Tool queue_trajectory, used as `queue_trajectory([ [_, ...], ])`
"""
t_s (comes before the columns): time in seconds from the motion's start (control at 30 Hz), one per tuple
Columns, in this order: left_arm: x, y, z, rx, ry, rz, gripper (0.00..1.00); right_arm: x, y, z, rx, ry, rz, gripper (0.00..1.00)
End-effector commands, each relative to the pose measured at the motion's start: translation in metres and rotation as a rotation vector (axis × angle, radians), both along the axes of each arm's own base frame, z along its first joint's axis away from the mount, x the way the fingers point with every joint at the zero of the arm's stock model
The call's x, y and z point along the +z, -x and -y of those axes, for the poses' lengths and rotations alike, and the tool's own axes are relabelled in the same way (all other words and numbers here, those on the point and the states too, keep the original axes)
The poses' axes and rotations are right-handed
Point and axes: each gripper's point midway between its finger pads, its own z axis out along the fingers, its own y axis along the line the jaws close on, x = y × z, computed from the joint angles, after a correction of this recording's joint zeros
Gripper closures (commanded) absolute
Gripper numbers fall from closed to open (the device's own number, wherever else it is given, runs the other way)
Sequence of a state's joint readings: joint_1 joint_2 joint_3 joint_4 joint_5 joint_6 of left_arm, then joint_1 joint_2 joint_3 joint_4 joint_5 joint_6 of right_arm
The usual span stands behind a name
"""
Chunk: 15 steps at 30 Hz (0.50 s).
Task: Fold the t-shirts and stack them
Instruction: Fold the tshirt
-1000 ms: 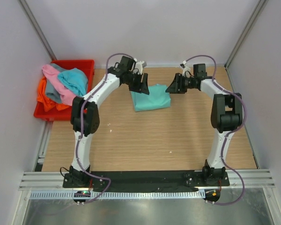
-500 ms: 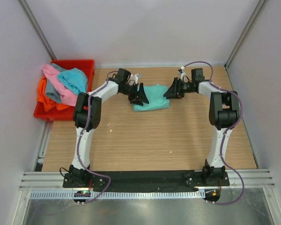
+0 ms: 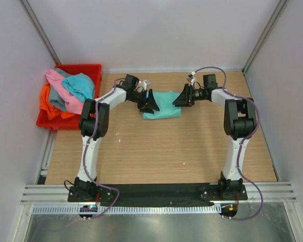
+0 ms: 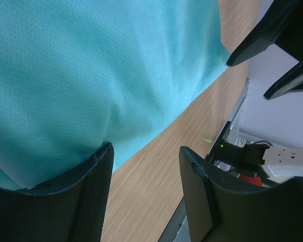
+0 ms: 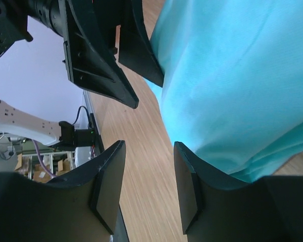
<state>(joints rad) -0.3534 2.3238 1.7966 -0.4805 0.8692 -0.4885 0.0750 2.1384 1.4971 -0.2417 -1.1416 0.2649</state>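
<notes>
The mint green t-shirt (image 3: 163,106) lies folded on the wooden table at the back centre. My left gripper (image 3: 150,103) sits low at its left edge, and my right gripper (image 3: 180,98) at its right edge. In the left wrist view the gripper (image 4: 146,151) is open with the shirt's edge and bare wood between its fingers, and the shirt (image 4: 91,75) lies just beside one finger (image 4: 86,191). The right wrist view shows that gripper (image 5: 149,146) open too, over wood, with the shirt (image 5: 232,85) against one finger (image 5: 189,186). Pink (image 3: 60,91), turquoise (image 3: 81,85), orange (image 3: 50,108) and grey t-shirts are piled in the bin.
A red plastic bin (image 3: 81,68) stands at the table's back left corner, holding the other shirts. Pale walls close in on the left, back and right. The black base rail (image 3: 156,190) runs along the near edge.
The left gripper has come down and the right one has moved inward, to the two sides of the mint green shirt. The shirt stays folded on the table.
</notes>
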Motion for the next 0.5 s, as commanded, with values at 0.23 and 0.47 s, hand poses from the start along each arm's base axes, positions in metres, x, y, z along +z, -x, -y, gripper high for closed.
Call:
queue_trajectory([
  [0.23, 0.013, 0.003, 0.006, -0.029, 0.064, 0.017, 0.45, -0.018, 0.019, -0.023, 0.074, -0.019, -0.053, 0.51],
  [0.47, 0.01, -0.001, -0.008, 0.003, 0.065, 0.004, 0.46, -0.062, 0.023, -0.016, 0.08, 0.069, -0.119, 0.52],
])
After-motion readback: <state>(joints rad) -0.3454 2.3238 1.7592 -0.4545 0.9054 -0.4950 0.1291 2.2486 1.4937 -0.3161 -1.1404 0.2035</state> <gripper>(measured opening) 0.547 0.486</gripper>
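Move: The folded t-shirt's middle lies about 8 cm left of the right hand, some 2 cm ahead and 8 cm below; its near right corner is some 4 cm back, roughly 1 cm to the right and equally low. The left gripper hovers about 11 cm to the left and 4 cm lower. From the left hand, the shirt's middle is about 3 cm ahead, 3 cm to the right and 3 cm below. Half open, the right hand comes down onto the t-shirt's near edge by its right corner, one finger over the cloth and the other over bare wood: first inward to the left and back, roughly 2.5 cm, then about 5 cm down, while still edging back. The left hand stays beside the cloth farther left, fingers still half open. ##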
